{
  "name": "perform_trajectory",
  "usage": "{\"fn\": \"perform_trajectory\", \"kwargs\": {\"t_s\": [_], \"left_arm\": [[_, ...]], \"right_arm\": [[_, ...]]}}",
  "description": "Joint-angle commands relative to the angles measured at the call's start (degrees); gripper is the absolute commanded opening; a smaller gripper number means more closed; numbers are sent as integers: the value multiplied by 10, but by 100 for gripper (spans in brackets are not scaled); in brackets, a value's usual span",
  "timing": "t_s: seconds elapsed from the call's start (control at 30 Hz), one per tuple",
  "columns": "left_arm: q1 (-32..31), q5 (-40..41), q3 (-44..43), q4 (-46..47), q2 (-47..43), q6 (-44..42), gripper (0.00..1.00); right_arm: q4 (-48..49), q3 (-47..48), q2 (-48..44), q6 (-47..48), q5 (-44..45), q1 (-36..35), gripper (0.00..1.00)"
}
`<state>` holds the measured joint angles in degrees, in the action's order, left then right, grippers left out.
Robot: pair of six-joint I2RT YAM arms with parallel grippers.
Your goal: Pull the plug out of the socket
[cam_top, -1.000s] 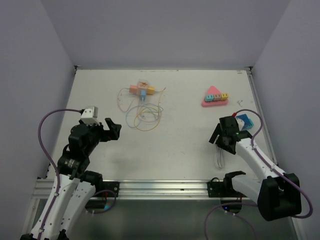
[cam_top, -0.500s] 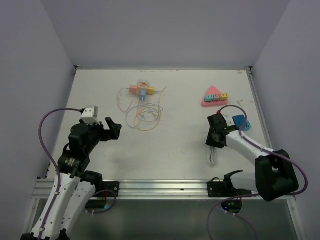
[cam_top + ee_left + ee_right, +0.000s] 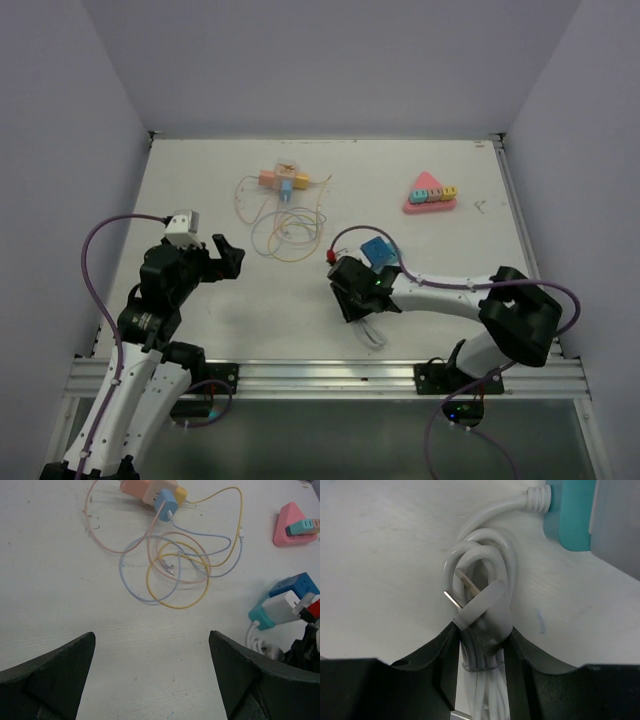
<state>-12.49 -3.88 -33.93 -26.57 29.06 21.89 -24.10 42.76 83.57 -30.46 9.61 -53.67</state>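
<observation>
The blue and teal cube socket (image 3: 377, 250) lies near the table's middle, with a white plug (image 3: 282, 605) stuck in its side. Its white cord (image 3: 371, 331) is tied in a bundle and trails toward the near edge. My right gripper (image 3: 358, 297) lies low on the table just in front of the socket. In the right wrist view this gripper (image 3: 482, 630) is shut on the cord bundle (image 3: 487, 680), just behind the cord's own two-pronged end (image 3: 480, 605); the teal socket (image 3: 570, 515) is at the top. My left gripper (image 3: 228, 258) hovers open over bare table at the left, holding nothing (image 3: 152, 640).
A pink triangular socket block (image 3: 431, 193) with small coloured plugs stands at the back right. A peach hub (image 3: 283, 181) with yellow, blue and pink thin cables coiled in front of it (image 3: 288, 230) lies at the back centre. Grey walls close in three sides.
The right arm swept from the right edge to the table's middle, dragging the socket and its cord along. Its jaws closed on the cord bundle. The left arm stayed put.
</observation>
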Motion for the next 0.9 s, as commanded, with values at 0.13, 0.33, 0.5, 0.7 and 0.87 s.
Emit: {"fn": "perform_trajectory", "kwargs": {"t_s": [0.13, 0.33, 0.5, 0.7, 0.87], "left_arm": [[4, -3, 1, 31, 5, 0, 100], [3, 2, 1, 30, 5, 2, 100], [4, -1, 1, 30, 10, 1, 100], [3, -1, 2, 30, 19, 1, 100], [3, -5, 4, 32, 31, 1, 100]], "right_arm": [[-31, 126, 136, 63, -23, -183, 0], [-41, 117, 117, 66, 1, -197, 0], [-87, 93, 62, 59, 68, -194, 4], [-107, 44, -1, 17, 100, -152, 17], [-65, 8, -56, 6, 63, -143, 43]]}}
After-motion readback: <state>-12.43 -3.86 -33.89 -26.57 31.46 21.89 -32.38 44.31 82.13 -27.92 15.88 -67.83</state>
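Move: My right hand keeps its pinch on the pronged plug of the white cord bundle. The socket block it is tethered to, with its white middle, lies about 11 cm ahead and 4 cm to the right; its near teal end is some 8 cm straight ahead, its blue cube 13 cm ahead and 7 cm right. The coiled coloured cables lie about 19 cm ahead and 14 cm left. From my left hand, that block is roughly 6 cm ahead, 28 cm right and 17 cm below. Keeping the plug and cord pinched just above the table, I sweep my right hand quickly left about 10 cm and back towards my base some 7 cm, turning it counter-clockwise about 25 degrees. After a brief stop I reverse, carrying the bundle nearly 10 cm back to the right and slightly forward, undoing part of the turn. ##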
